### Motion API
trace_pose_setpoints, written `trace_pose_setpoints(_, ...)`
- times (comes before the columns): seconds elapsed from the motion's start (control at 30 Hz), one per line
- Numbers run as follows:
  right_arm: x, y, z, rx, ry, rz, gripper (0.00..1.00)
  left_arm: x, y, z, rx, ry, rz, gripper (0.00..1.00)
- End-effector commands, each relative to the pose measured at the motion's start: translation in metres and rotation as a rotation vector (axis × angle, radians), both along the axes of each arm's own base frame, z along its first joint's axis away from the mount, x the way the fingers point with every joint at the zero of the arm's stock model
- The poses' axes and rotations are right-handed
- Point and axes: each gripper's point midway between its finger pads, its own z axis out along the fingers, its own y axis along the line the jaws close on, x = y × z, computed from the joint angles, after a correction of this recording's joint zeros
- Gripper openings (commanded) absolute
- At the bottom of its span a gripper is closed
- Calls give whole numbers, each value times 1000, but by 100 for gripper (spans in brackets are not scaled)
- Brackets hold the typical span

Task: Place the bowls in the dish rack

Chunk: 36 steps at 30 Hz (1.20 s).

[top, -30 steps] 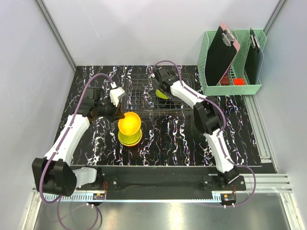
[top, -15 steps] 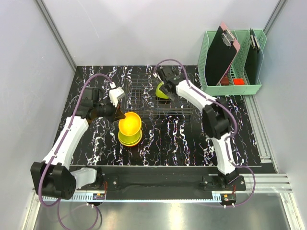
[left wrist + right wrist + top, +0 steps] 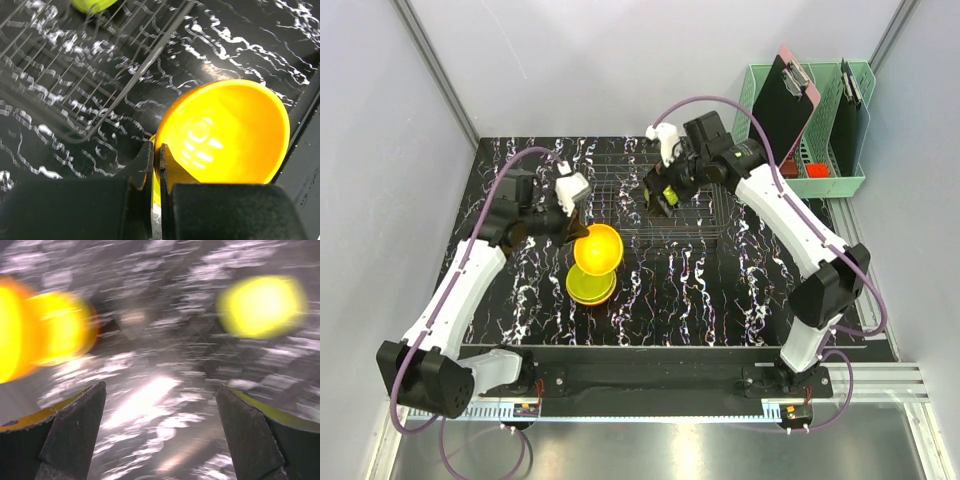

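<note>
My left gripper (image 3: pixel 578 232) is shut on the near rim of the orange bowl (image 3: pixel 598 248), holding it tilted just above the yellow-green bowl (image 3: pixel 590 287) on the table. In the left wrist view the fingers (image 3: pixel 156 155) pinch the orange bowl's (image 3: pixel 225 130) rim, the dish rack (image 3: pixel 75 75) lies beyond, and a lime green bowl (image 3: pixel 92 4) shows at the top edge. My right gripper (image 3: pixel 658 200) hangs open over the dish rack (image 3: pixel 620 200), half hiding the lime green bowl (image 3: pixel 667 192). The right wrist view is blurred: open gripper (image 3: pixel 160 435), lime bowl (image 3: pixel 262 305), orange bowl (image 3: pixel 45 335).
A mint-green plastic basket (image 3: pixel 800 185) holding clipboards (image 3: pixel 780 110) stands at the back right, just beyond the rack's right end. The black marbled tabletop (image 3: pixel 700 290) stretches in front of the rack. Grey walls close in the left and back sides.
The right gripper has lifted off the lime green bowl in the rack, its arm swinging up and right. The left gripper has raised and tilted the orange bowl above the yellow-green one.
</note>
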Motion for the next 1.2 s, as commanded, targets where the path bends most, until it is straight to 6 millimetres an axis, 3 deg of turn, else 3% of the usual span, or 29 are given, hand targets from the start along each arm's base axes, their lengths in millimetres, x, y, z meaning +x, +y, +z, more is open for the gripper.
trace_pose_setpoints(0.0,-99,46,0,362,558,326,99,4,-25,43,-12,-184,-49,0)
trace_pose_setpoints(0.07,-102,47,2,416,628,355,99,2,-35,52,-22,-224,-73,0)
trace_pose_setpoints(0.2,-109,44,25,580,763,451,98,4,-44,68,-63,-220,-85,0)
trace_pose_setpoints(0.3,-112,40,27,631,811,482,98,3,-48,69,-70,-217,-101,0)
trace_pose_setpoints(0.6,-113,45,19,697,949,490,99,5,-59,71,-67,-219,-117,0)
trace_pose_setpoints(0.93,-97,54,-7,696,1016,456,100,12,-57,81,-55,-253,-70,0)
trace_pose_setpoints(1.17,-99,60,-1,723,1080,501,99,19,-54,79,-31,-270,-31,0)
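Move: The left hand still pinches the orange bowl's rim, with the stacked bowls some 5 cm back, 2 cm right and 15 cm below. The open right gripper is about 8 cm ahead of the left hand, 18 cm right and 4 cm higher. From the right hand, the orange bowl hangs roughly 11 cm back, 15 cm left and 6 cm below; the green bowl in the rack lies about 15 cm ahead, 6 cm right and 19 cm below. Open right hand swings back-left 10 cm, turning 75 degrees, towards the orange bowl; left carries it right, up. ##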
